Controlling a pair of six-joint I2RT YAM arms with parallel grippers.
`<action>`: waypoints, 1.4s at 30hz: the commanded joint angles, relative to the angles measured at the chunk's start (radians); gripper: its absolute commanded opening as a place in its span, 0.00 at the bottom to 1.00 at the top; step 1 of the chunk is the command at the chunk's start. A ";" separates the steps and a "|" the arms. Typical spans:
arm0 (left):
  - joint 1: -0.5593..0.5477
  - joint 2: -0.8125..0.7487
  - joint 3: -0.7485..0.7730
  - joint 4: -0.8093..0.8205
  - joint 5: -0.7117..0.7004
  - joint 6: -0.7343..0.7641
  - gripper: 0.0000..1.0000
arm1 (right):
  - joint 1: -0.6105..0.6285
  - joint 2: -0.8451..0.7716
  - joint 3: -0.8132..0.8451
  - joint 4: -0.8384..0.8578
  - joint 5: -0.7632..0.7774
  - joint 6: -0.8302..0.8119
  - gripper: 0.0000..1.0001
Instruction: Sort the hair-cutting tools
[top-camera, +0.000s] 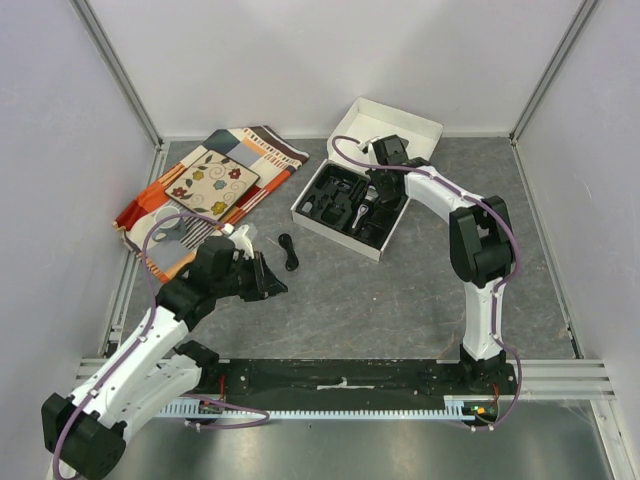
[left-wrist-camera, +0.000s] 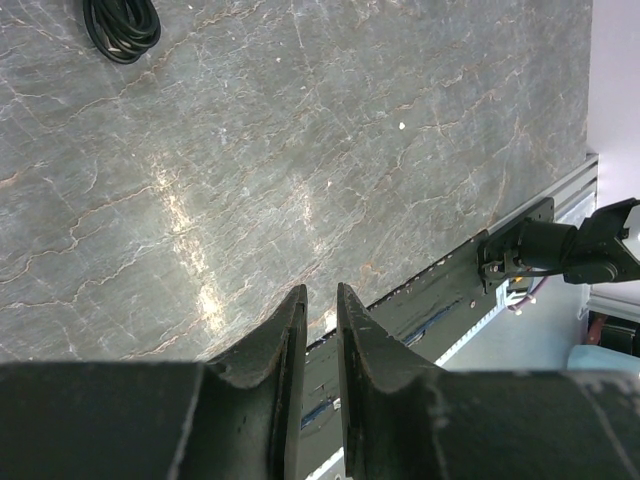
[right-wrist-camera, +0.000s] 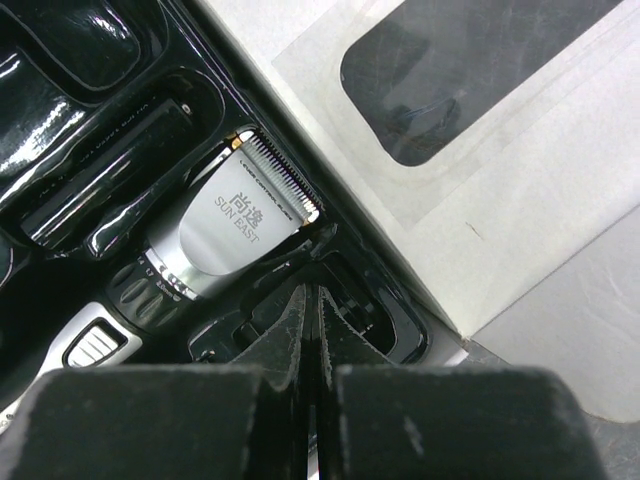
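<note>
The black-and-silver clipper (right-wrist-camera: 230, 225) lies in the black moulded tray (right-wrist-camera: 90, 60), blade end toward the box wall; from above the clipper (top-camera: 362, 213) shows in the tray (top-camera: 335, 195). My right gripper (right-wrist-camera: 312, 292) is shut with nothing between its fingers and hovers over a small recess just beside the clipper's head; it also shows from above (top-camera: 377, 196). A coiled black cord (top-camera: 289, 251) lies on the table left of the box, also seen in the left wrist view (left-wrist-camera: 122, 25). My left gripper (left-wrist-camera: 320, 292) hangs over bare table near the front edge, slightly open and holding nothing.
The box's white lid (top-camera: 398, 122) with its window (right-wrist-camera: 450, 70) lies open behind the tray. A patterned cloth (top-camera: 215, 180) covers the far left of the table, with a small white object (top-camera: 238, 232) at its near edge. The arms' black base rail (top-camera: 350, 378) runs along the front.
</note>
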 joint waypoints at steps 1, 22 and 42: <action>0.000 -0.017 0.043 0.018 0.019 0.032 0.25 | 0.002 -0.114 -0.019 0.059 0.008 0.010 0.00; 0.000 0.051 0.089 0.007 -0.185 -0.017 0.45 | 0.370 -0.764 -0.462 0.390 -0.045 0.111 0.35; -0.002 0.688 0.357 0.118 -0.374 -0.030 0.52 | 0.403 -1.039 -0.767 0.444 -0.079 0.137 0.43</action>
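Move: The black cable lies about 15 cm ahead of the left hand, 1 cm to its left and some 13 cm below. From the same hand, the middle of the tool box is about 27 cm ahead and 16 cm to the right. The shut right hand is over the box's right-hand comb slot: the hair clipper's middle lies 5 cm to its left and 1 cm ahead, the cable 24 cm left and 11 cm back. Lift the right gripper clear of the comb slot, then swing it up, back and left over the box, about 20 cm up and 20 cm back, opening the fingers nearly halfway and tipping them up to face forward-left. Meanwhile raise the left gripper slightly, then send it forward and down towards the cable, some 10 cm forward, opening wider and pointing the fingers more steeply down; stop short of touching. ##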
